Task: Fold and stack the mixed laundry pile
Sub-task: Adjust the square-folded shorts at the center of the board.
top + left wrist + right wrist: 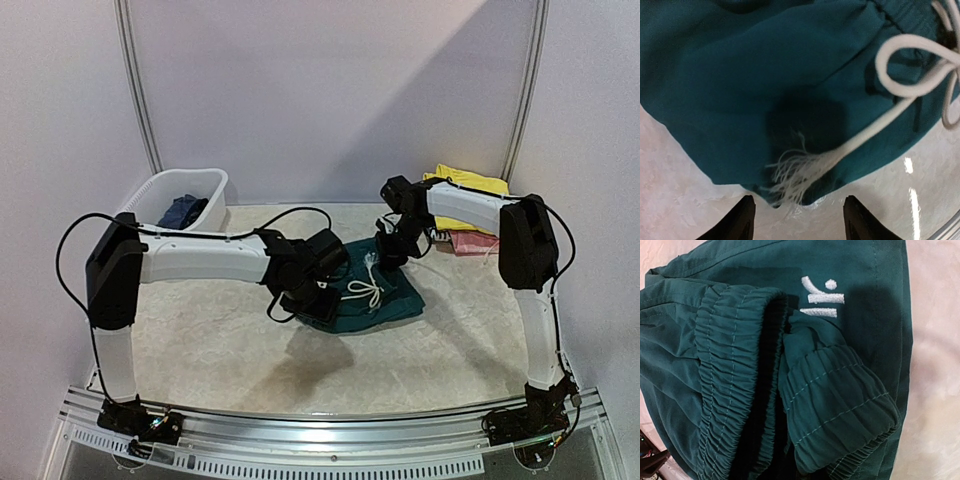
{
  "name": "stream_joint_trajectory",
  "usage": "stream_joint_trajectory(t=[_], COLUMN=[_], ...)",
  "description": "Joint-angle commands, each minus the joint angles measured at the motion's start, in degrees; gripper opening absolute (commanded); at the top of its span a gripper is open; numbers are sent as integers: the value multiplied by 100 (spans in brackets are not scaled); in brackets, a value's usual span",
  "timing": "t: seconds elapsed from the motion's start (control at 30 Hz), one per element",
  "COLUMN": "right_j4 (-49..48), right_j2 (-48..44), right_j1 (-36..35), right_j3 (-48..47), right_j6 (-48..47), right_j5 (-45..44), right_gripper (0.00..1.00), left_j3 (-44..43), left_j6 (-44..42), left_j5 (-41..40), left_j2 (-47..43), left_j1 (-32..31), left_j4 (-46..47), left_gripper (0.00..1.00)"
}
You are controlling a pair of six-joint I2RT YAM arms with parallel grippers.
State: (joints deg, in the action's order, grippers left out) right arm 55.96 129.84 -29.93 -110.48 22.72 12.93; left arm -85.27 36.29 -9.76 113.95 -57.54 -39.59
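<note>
Dark teal shorts [385,295] lie crumpled at the table's middle, their white drawstring [365,290] looped on top. My left gripper [315,300] hovers at their near-left edge. In the left wrist view it [799,207] is open, with the drawstring's frayed end [795,172] and the shorts' hem [740,90] just ahead of its black fingers [742,215] and nothing between them. My right gripper [392,252] is at the shorts' far edge. In the right wrist view the bunched elastic waistband [840,390] hides its fingers; it is shut on the cloth.
A white plastic tub [215,185] stands at the back left with a navy garment [183,212] inside. A yellow cloth [465,185] and a pink one [470,242] lie at the back right, behind the right arm.
</note>
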Motion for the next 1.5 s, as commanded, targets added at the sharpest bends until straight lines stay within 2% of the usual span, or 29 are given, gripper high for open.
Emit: stream_joint_trajectory(t=[0.0, 0.1, 0.33, 0.77, 0.93, 1.07, 1.17, 1.33, 1.4, 1.47], right_j4=[161, 226, 263, 435, 544, 661, 725, 833, 872, 913], right_j2=[24, 40, 106, 147, 121, 85, 89, 77, 102, 153], right_j1=[-8, -11, -12, -12, -12, -9, -12, -10, -8, -7], right_j3=[63, 54, 44, 44, 5, 0, 26, -20, -73, -153], right_j6=[156, 147, 228, 256, 250, 244, 211, 143, 123, 119], right_j5=[261, 272, 367, 436, 482, 515, 533, 502, 508, 518], right_gripper=[0, 0, 0, 0, 0, 0, 0, 0, 0, 0], left_j3=[194, 216, 854, 1372, 1501, 1689, 1844, 2049, 2119, 2181], left_j6=[330, 398, 524, 494, 532, 608, 640, 633, 656, 660], left_j5=[-168, -430, -863, -1030, -989, -1008, -988, -882, -921, -959], left_j2=[269, 301, -112, -244, -416, -546, -536, -463, -469, -487], left_j1=[12, 19, 43, 141, 208, 245, 305, 438, 445, 454], left_j4=[521, 375, 388, 1038, 1320, 1546, 1762, 2022, 2068, 2089], left_gripper=[56, 53, 53, 48, 56, 56, 46, 20, 0, 0])
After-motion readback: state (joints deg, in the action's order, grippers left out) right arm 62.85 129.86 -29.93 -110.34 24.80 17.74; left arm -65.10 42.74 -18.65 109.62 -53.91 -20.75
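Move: The folded shorts' near-left corner lies about 5 cm below the left hand and 5 cm to its left, level with it fore and aft. The drawstring knot is some 7 cm ahead and 8 cm to the right. From the right hand, shut on the waistband, that corner is about 15 cm back and 19 cm left. The knot is 7 cm back and 5 cm left; the shorts' near-right corner is 12 cm back and 6 cm right. Down about 5 cm and then left some 5 cm goes the open left hand, to the shorts' near-left corner. It then edges a little forward and left, turning about 10 degrees counter-clockwise, and shuts to pinch the hem there. Meanwhile the right hand, still shut on the waistband, draws slowly back about 3 cm at the same height. ##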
